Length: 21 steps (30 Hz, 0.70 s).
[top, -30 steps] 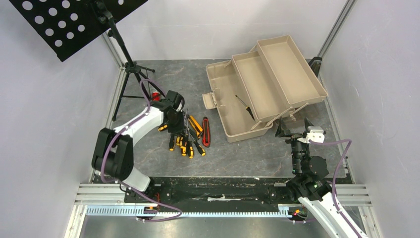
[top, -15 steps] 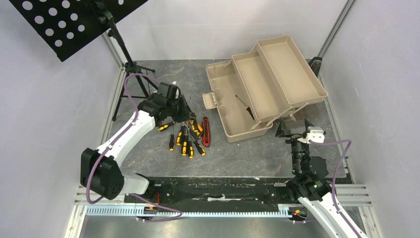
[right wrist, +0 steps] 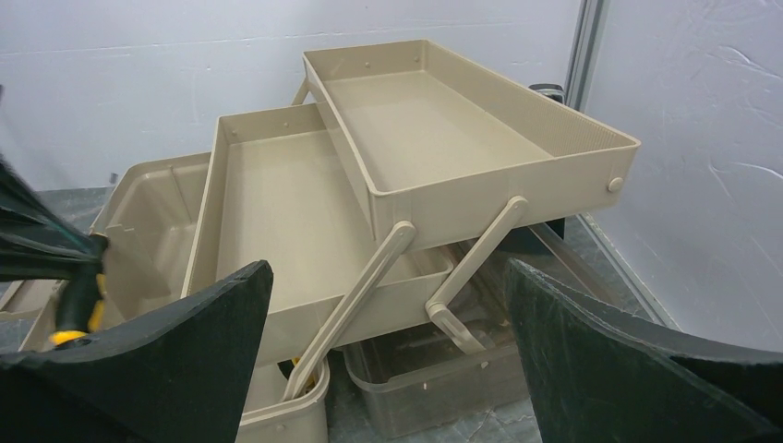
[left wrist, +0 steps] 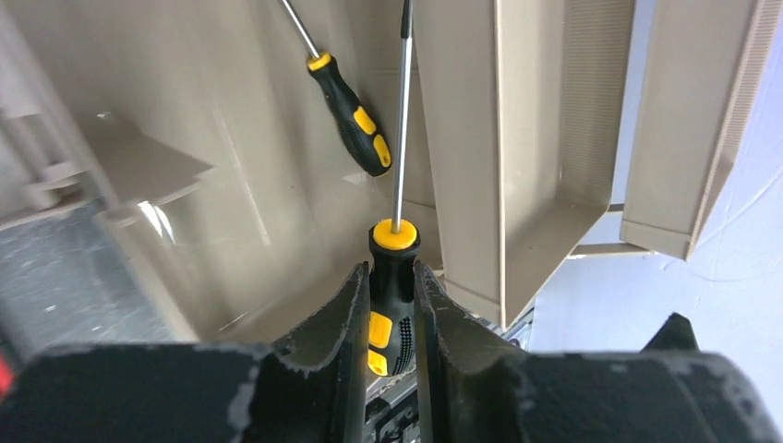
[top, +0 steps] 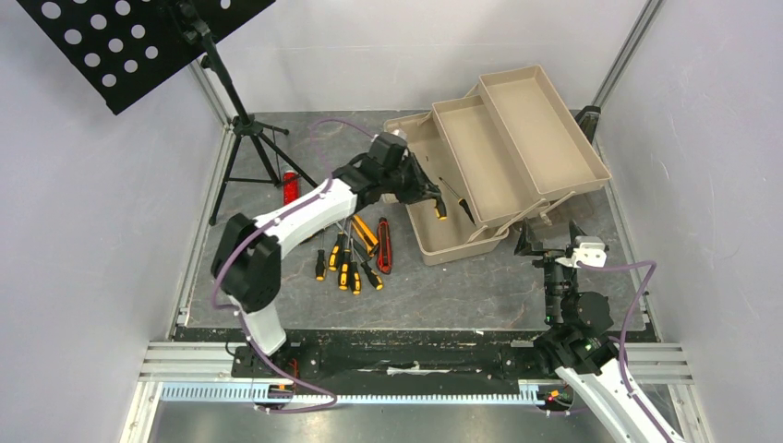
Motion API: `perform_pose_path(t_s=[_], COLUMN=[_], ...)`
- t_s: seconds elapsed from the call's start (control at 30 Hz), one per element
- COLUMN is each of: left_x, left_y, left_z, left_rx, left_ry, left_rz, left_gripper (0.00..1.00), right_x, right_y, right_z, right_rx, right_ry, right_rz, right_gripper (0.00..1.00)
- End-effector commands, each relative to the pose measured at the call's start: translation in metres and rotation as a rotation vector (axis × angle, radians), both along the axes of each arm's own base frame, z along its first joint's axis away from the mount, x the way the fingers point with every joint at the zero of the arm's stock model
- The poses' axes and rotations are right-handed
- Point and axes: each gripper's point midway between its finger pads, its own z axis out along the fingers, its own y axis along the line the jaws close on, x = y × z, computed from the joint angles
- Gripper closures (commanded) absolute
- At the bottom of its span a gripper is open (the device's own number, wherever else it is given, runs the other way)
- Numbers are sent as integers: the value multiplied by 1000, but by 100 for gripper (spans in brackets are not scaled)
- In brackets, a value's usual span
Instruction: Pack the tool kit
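The tan toolbox (top: 540,125) stands open at the back right with its trays folded out. My left gripper (top: 429,198) is over the box's base compartment, shut on a yellow-and-black screwdriver (left wrist: 392,277) whose shaft points into the box. Another screwdriver (left wrist: 355,115) lies inside the base. Several more screwdrivers (top: 346,268) lie in a pile on the table, with an orange utility knife (top: 367,233) and a red utility knife (top: 384,245) beside them. My right gripper (top: 551,238) is open and empty, just in front of the toolbox (right wrist: 434,129).
A black music stand on a tripod (top: 245,129) stands at the back left. A plain red bar-shaped piece (top: 290,187) lies near its feet. White walls close in both sides. A clear plastic tub (right wrist: 462,369) sits under the fold-out trays.
My left arm lifted a screwdriver from the pile and swung right and back, over the toolbox base. The right arm has not moved.
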Motion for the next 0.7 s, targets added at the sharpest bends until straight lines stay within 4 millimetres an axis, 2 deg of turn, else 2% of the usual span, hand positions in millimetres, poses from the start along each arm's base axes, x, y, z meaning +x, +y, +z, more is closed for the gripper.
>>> perform_pose_path(t_s=[0.0, 0.1, 0.23, 0.33, 0.47, 0.67], left_x=[17, 19, 22, 21, 20, 21], left_y=[-34, -47, -50, -51, -52, -43], left_z=[2, -17, -48, -62, -55, -23], left_rx=[-60, -19, 56, 67, 65, 76], left_ry=[4, 20, 53, 82, 67, -3], left_rz=[39, 28, 36, 32, 18, 7], left_gripper=[92, 87, 76, 65, 48, 30], right_x=[-2, -2, -2, -2, -2, -3], right_y=[-2, -2, -2, -2, -1, -1], right_z=[5, 5, 6, 6, 6, 7], right_rx=[14, 15, 16, 17, 17, 19], right_ry=[-26, -24, -27, -28, -28, -32], right_rz=[-7, -7, -6, -5, -3, -2], right_gripper=[2, 2, 2, 2, 2, 2])
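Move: My left hand already holds a screwdriver by its handle over the tool box's bottom compartment; its landing spot on the compartment floor is some 5 cm to my right, level fore-and-aft and about 14 cm down. The screwdriver already lying there is about 8 cm right and 4 cm ahead, equally low. The middle tray stands some 13 cm right, 11 cm ahead, 6 cm down. From my idle right hand the spot is about 22 cm left, 9 cm ahead, 20 cm down. My left hand sinks about 8 cm into the bottom compartment, shifting some 4 cm right towards the lying screwdriver in the first half, with the fingers tipping slightly farther down. Near the bottom I open the fingers well apart and let go of the screwdriver's handle, then start back up by about a centimetre. ##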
